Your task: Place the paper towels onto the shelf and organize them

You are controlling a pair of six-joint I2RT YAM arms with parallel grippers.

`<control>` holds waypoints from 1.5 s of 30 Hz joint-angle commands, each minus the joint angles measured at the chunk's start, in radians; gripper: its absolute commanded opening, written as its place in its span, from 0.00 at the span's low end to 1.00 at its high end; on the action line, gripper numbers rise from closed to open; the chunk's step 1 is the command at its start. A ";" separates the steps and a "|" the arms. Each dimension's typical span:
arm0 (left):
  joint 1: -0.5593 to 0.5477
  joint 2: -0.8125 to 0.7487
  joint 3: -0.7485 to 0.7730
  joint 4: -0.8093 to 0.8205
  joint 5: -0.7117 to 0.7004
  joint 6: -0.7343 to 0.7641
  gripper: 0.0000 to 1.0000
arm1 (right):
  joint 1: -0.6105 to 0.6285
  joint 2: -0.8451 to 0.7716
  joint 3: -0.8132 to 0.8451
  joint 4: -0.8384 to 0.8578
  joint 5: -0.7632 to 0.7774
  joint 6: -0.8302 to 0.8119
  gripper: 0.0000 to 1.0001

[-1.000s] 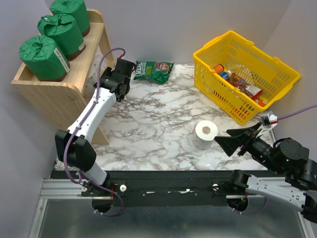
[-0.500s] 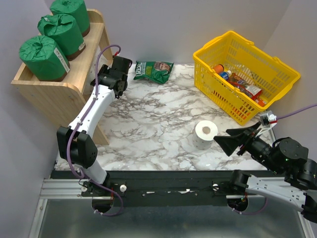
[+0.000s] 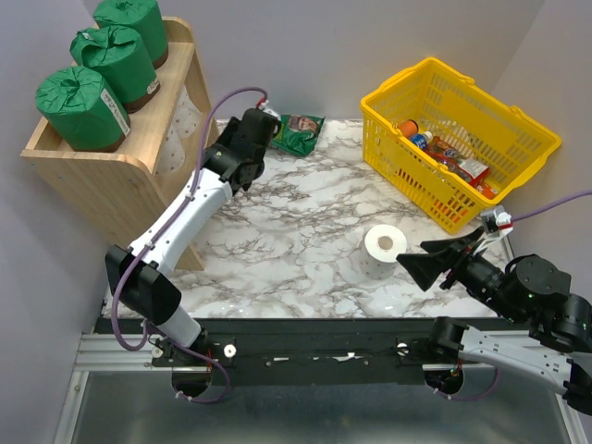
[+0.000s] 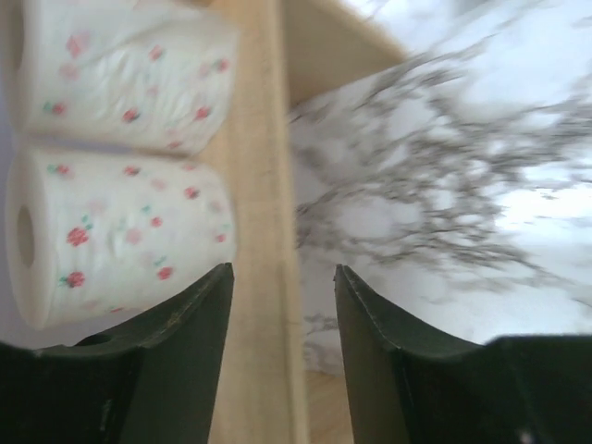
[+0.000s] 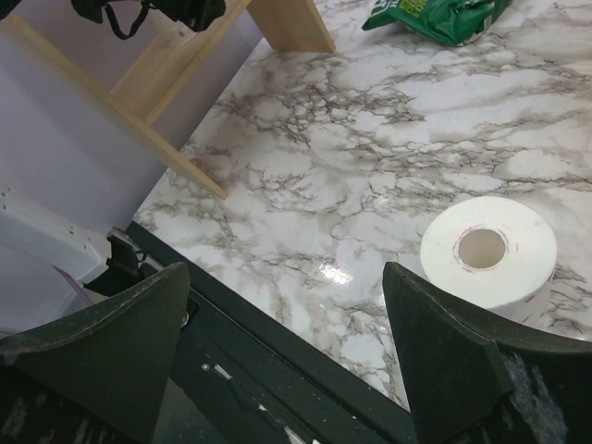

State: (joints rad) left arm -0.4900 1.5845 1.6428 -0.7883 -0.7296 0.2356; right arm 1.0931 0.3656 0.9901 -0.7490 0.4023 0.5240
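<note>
Three green-wrapped paper towels [image 3: 81,106] stand on the top tray of the wooden shelf [image 3: 92,180]. Two bare white rolls with small red prints [image 4: 120,236] lie on its lower tier; they show faintly in the top view [image 3: 176,139]. A third white roll [image 3: 385,248] stands upright on the marble table and also shows in the right wrist view [image 5: 488,252]. My left gripper [image 3: 242,153] is open and empty just right of the shelf, its jaws [image 4: 282,268] clear of the shelf's wooden edge [image 4: 254,185]. My right gripper [image 3: 413,257] is open and empty just right of the standing roll [image 5: 282,277].
A yellow plastic basket [image 3: 398,79] with bottles and packets stands at the back right. A flat green snack bag [image 3: 291,134] lies at the back centre, just beyond my left wrist. The black mounting rail runs along the table's near edge [image 5: 277,370].
My left gripper has pulled back from the shelf's lower tier and swung right, toward the snack bag. The right arm has hardly moved.
</note>
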 commanded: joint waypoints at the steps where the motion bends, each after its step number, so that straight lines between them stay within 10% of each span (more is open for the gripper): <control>1: -0.152 -0.049 0.041 -0.003 0.122 -0.027 0.64 | -0.002 -0.019 0.039 -0.045 0.023 0.013 0.94; 18: -0.656 0.078 -0.101 0.359 0.599 -0.154 0.95 | -0.001 -0.054 0.208 -0.124 0.084 -0.035 0.93; 45: -0.736 0.424 0.178 0.313 0.555 -0.154 0.93 | -0.002 -0.116 0.173 -0.138 0.122 0.004 0.93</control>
State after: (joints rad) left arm -1.2152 1.9903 1.7851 -0.4591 -0.1352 0.1066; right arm 1.0931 0.2710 1.1694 -0.8680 0.4969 0.5232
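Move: The last paper towel roll stands upright on the table, about 40 cm to the left hand's right, 14 cm back and some 24 cm below it. Beyond the roll sits the yellow basket, about 27 cm farther out and 19 cm right of it. The green bag is roughly 22 cm ahead of the left hand and 15 cm right; the near shelf roll is 12 cm left, 5 cm ahead. From the right hand, the roll is about 13 cm ahead, 1 cm left and 28 cm below. Across the table to the last standing roll the left hand swings, empty: some 43 cm right and 18 cm back, away from the shelf, sinking about 11 cm in the later part. It turns about 60 degrees clockwise, tips farther down and spreads its half-open fingers nearly wide, easing to a stop just above the roll. The right hand, still open, draws off about 6 cm right and 5 cm up. ##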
